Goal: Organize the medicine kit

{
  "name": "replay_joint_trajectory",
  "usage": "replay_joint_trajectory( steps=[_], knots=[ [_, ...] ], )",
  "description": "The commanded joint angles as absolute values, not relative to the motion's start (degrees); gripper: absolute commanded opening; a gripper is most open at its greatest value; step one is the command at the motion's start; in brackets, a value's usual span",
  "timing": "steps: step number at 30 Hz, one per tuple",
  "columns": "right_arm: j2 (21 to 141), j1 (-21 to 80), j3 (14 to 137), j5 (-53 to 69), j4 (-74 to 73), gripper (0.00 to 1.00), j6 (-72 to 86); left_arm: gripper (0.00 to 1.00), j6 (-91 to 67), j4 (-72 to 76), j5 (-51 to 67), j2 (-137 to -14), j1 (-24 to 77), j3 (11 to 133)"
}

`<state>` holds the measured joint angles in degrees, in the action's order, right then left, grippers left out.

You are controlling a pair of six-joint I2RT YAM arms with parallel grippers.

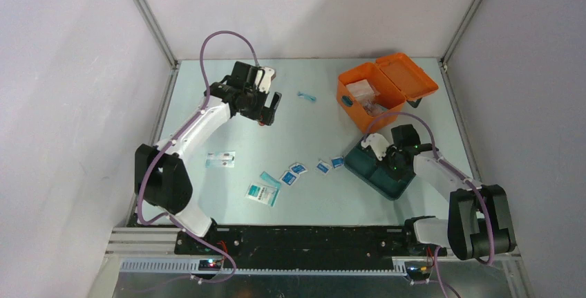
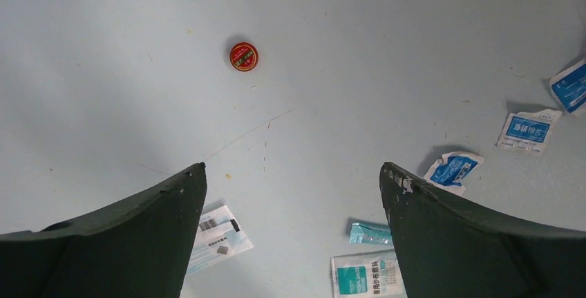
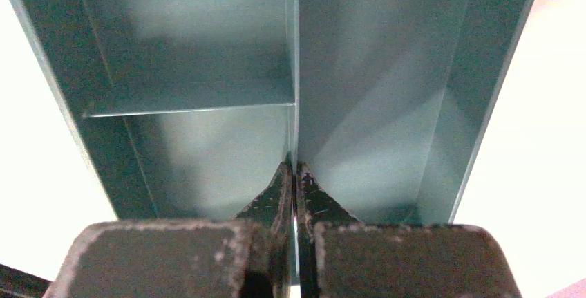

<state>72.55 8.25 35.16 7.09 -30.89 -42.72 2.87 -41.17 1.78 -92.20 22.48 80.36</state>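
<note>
The medicine kit's orange case (image 1: 359,101) stands at the back right with its lid (image 1: 409,77) open and clear packets inside. Its dark teal divided tray (image 1: 373,172) lies out on the table in front of the case. My right gripper (image 1: 388,157) is down inside the tray. In the right wrist view the tray (image 3: 207,49) fills the frame, and the right gripper (image 3: 294,166) is shut on its thin middle divider wall. My left gripper (image 1: 269,110) hangs open over the back left of the table. In the left wrist view the left gripper (image 2: 292,177) holds nothing.
A small red round tin (image 2: 244,57) lies under the left gripper. Blue-white sachets (image 1: 297,169) (image 2: 528,130) sit mid-table. Flat packets (image 1: 263,193) (image 1: 220,160) (image 2: 214,232) lie nearer the front left. A small blue item (image 1: 306,96) lies near the back.
</note>
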Motion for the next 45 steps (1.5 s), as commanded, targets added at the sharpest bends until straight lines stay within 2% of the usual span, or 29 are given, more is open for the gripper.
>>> replay_joint_trajectory(
  steps=[1, 11, 17, 21, 23, 27, 32, 38, 45],
  knots=[
    [69.94, 12.37, 37.0, 8.91, -34.81, 0.0, -45.54, 1.0, 4.73, -40.07, 1.69, -91.32, 22.87, 80.64],
    [67.94, 17.93, 53.41, 25.01, -46.06, 0.0, -39.47, 1.0, 5.28, -40.16, 1.85, -92.45, 23.06, 81.35],
    [68.27, 18.19, 60.85, 29.83, -38.33, 0.0, -32.65, 1.0, 5.56, -40.15, 1.89, -92.69, 23.12, 81.64],
    [71.96, 18.19, 68.32, 23.87, -27.63, 0.0, -18.74, 1.0, 6.06, -40.08, 1.68, -92.65, 23.15, 81.67],
    [78.06, 18.04, 76.38, 18.91, -27.8, 0.0, -14.56, 1.0, 6.33, -40.09, 1.55, -92.61, 23.23, 81.65],
    [83.71, 15.79, 83.18, 9.29, -25.65, 0.0, -8.17, 1.0, 6.69, -40.04, 0.81, -92.32, 23.45, 81.53],
    [92.04, 13.73, 92.83, 3.3, -32.1, 0.0, -7.39, 1.0, 7.44, -40.05, 0.19, -91.93, 23.67, 81.07],
    [103.69, 11.18, 108.92, 5.99, -46.66, 0.0, -10.55, 1.0, 8.06, -39.78, 0.25, -91.43, 23.82, 80.39],
    [111.83, 8.12, 118.22, 10.49, -56.97, 0.0, -17.17, 1.0, 8.53, -39.53, -1.8, -91.4, 24.08, 80.29]
  ],
)
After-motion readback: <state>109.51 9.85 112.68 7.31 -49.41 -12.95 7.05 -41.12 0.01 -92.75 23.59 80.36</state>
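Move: The right hand is low and already shut on the green tray's long divider. The open orange box it is bound for lies about 21 cm ahead and 9 cm left, its middle only about 1 cm higher. The box's hinged-open lid is some 27 cm ahead and 3 cm right, while the nearest alcohol pad lies 18 cm left and 3 cm ahead, the next 23 cm left and 1 cm ahead. From the left hand the box lies roughly 30 cm right, 6 cm ahead and 13 cm below. Keeping its pinch on the divider, the right hand first edges left and a touch back, then lifts the green tray off the table, climbing about 24 cm while still drifting left and turning slightly counter-clockwise. It then sweeps forward to end about 25 cm farther out, over the orange box, swinging back right, twisting clockwise some 35 degrees from that first turn, and starting to sink about 3 cm over the last stretch. ##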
